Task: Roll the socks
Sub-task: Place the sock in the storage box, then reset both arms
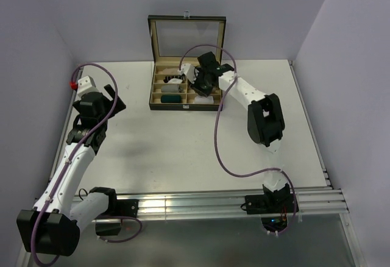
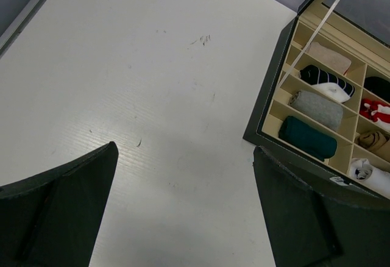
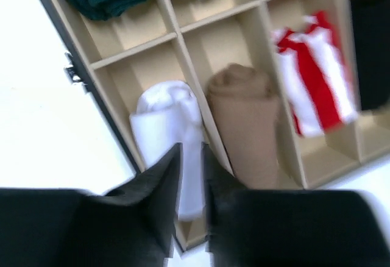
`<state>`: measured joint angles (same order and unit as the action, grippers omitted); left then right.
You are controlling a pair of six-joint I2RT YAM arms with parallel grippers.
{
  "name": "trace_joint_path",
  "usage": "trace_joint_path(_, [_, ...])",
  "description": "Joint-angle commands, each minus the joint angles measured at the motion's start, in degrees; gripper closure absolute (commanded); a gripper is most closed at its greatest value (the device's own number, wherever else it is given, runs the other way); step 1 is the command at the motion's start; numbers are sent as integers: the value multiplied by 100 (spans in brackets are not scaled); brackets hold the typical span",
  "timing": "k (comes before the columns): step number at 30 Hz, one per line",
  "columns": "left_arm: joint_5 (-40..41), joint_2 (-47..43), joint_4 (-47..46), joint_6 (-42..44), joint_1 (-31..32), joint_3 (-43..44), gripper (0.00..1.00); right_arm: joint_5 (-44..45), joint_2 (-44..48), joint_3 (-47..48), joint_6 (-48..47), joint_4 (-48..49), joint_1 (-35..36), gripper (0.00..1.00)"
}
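Observation:
Three rolled socks lie in neighbouring compartments of the divided box [image 3: 79, 72]: a white sock [image 3: 161, 117], a tan-brown sock [image 3: 244, 121] and a red-and-white striped sock [image 3: 314, 78]. My right gripper [image 3: 191, 148] hovers over the box's near right corner [image 1: 201, 85]. Its jaws stand a narrow gap apart, directly above the white sock, which shows through the gap. My left gripper [image 2: 184, 151] [image 1: 113, 101] is wide open and empty over bare table, left of the box. From there the same socks show at the box's near end: white [image 2: 372, 172], tan [image 2: 372, 139], red [image 2: 378, 111].
The box's glass lid [image 1: 187, 35] stands upright at the back. Other compartments hold a teal bundle [image 2: 308, 138], a grey bundle [image 2: 317, 108], a dark striped roll [image 2: 326, 83] and a black bundle [image 3: 372, 47]. The box wall [image 2: 268, 96] is well away from my left gripper's right finger.

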<state>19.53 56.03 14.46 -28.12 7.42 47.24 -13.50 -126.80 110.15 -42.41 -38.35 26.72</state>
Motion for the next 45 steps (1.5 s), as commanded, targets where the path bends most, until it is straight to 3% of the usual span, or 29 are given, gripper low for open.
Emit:
trace_joint_path(1, [16, -241, -145, 78, -30, -5, 1, 57, 1174, -72, 505, 511, -114, 66])
trace_joint_path(2, [42, -311, -136, 70, -30, -5, 1, 136, 1463, -125, 767, 591, -149, 58])
trace_joint_path(5, [86, -505, 4, 26, -30, 48, 1, 653, 2078, -362, 1285, 846, -272, 48])
trace_joint_path(10, [191, -900, 408, 87, 57, 573, 0, 1901, 3081, -906, 2244, 1101, -501, 46])
trace_joint_path(14, [490, -1182, 987, 315, 189, 1172, 1, 2972, 4457, -1565, 3315, 1268, -790, 41])
trace_joint_path(18, [692, -1472, 1453, 474, 321, 1909, 0, 3800, 5848, -2802, 4003, 1663, -888, 16])
trace_joint_path(25, [1175, -2025, 2139, 728, 479, 2614, 0, 5039, 7958, -3780, 4900, 1330, -897, 15])
trace_joint_path(26, [1176, -2095, 2166, 764, 497, 2641, 1, 4998, 8413, -4034, 4909, 1365, -905, 12])
trace_joint_path(27, [1193, -2244, 2184, 808, 523, 2667, 0, 4753, 8835, -4149, 4935, 1400, -897, 0])
trace_joint_path(31, [1438, -2526, 2280, 843, 567, 2702, 1, 4260, 9698, -4712, 4944, 1462, -897, 0])
trace_joint_path(37, [1905, -2956, 2272, 685, 629, 2395, 1, 4197, 10683, -5477, 4795, 1822, -888, 0])
trace_joint_path(45, [1844, -3283, 1947, 413, 638, 1771, 1, 4013, 11142, -5943, 4602, 2261, -888, 0])
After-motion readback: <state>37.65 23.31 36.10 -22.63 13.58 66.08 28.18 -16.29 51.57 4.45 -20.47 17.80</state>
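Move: The rolled white sock already lies in the box's near right compartment, about 5 cm below the right hand, 1 cm ahead and 1 cm left. From that hand, the brown sock is some 7 cm ahead and 1 cm left, and the teal sock about 18 cm left and 1 cm ahead. From the left hand, the white sock lies roughly 15 cm ahead, 40 cm right and 19 cm lower. Right hand leaves the box up, right and back, some 30 cm each, opening wide; left rises, backs off. ##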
